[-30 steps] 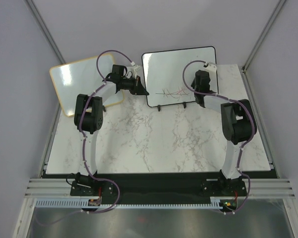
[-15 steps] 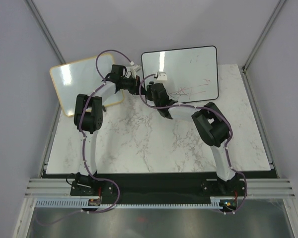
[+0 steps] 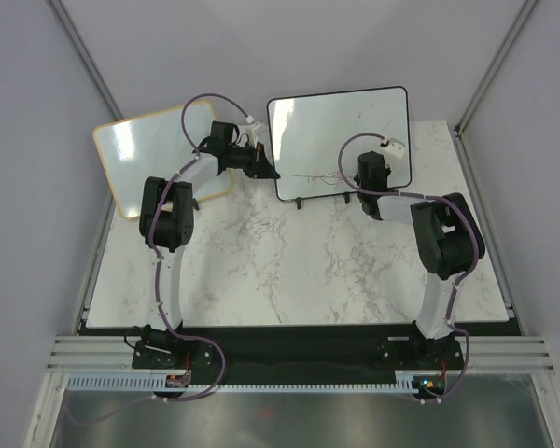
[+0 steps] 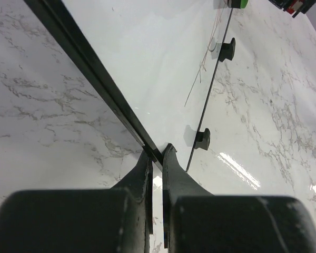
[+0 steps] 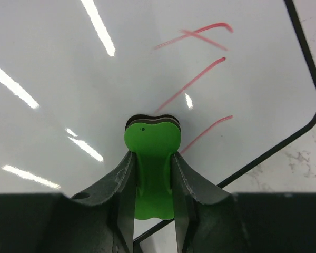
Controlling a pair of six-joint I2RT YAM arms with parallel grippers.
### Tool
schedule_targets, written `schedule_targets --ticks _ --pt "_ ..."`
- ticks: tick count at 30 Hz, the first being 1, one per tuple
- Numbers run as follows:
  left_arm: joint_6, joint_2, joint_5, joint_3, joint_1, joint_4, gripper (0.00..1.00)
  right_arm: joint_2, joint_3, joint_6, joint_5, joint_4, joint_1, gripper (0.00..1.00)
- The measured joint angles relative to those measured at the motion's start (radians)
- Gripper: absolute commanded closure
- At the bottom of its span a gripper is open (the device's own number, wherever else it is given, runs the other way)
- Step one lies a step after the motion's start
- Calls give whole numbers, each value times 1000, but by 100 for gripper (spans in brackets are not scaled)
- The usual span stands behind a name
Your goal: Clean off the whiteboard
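Note:
The whiteboard (image 3: 331,126) with its thin black frame stands tilted on two small black feet at the back of the marble table (image 3: 289,271). My left gripper (image 3: 272,173) is shut on the frame of the board's left edge (image 4: 110,97), its fingertips pinching the black strip. My right gripper (image 3: 359,179) is shut on a green eraser (image 5: 150,153), which presses against the board near its lower right corner. Thin red strokes (image 5: 192,81) run just above and right of the eraser. Faint lines (image 3: 310,175) show low on the board.
A second white board with a light wooden frame (image 3: 154,154) leans at the back left, behind my left arm. The whiteboard's feet (image 4: 202,138) rest on the marble. Grey walls close in the back and sides.
My right arm swept the eraser left across the whiteboard's lower part, then back to the lower right. The board rocked slightly, and the scribbles are thinner. The left gripper kept its hold.

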Motion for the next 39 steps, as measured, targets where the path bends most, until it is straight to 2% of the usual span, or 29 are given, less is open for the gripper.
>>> schedule_targets --ticks 3,8,13,17,21,31,35,39 --pt "0 0 11 0 -1 0 98 -1 -3 -2 14 -5 -21 100" --pt "-1 0 12 0 0 -5 98 24 43 -41 52 -27 19 100" --pt "-1 0 9 0 2 -5 98 70 125 -93 61 -7 156 100" --pt "0 0 -5 0 2 -5 98 141 225 -121 -16 10 278 100" --pt "1 0 -22 0 4 -2 98 195 307 -126 -101 2 322 100" --pt "1 0 -24 0 4 -2 98 167 268 -89 -93 -20 300 100" --pt "1 0 -23 0 3 -2 98 76 122 -14 -62 -28 211 100" --pt "0 0 -14 1 2 -2 98 24 55 31 -1 -59 117 100"
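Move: The red and dark strokes still to be wiped lie along the board's lower edge, their middle about 13 cm left of the right hand, neither ahead nor back and at about its height. Another few red strokes sit some 4 cm to its right and 3 cm farther out; the board's lower right corner is about 10 cm right, 2 cm back. The near clip stands some 6 cm left, 4 cm back. From the left hand the leftover strokes are about 12 cm right, level with it. The green eraser, still gripped in the right hand and kept on the board, makes a quick wipe along the lower edge: after a tiny start rightward it sweeps about 22 cm left across the strokes towards the left hand, rising a couple of centimetres, the wrist turning some 25 degrees counter-clockwise, then comes back right about 15 cm, sinking and turning back clockwise. The left hand keeps its pinch on the board's left edge. ##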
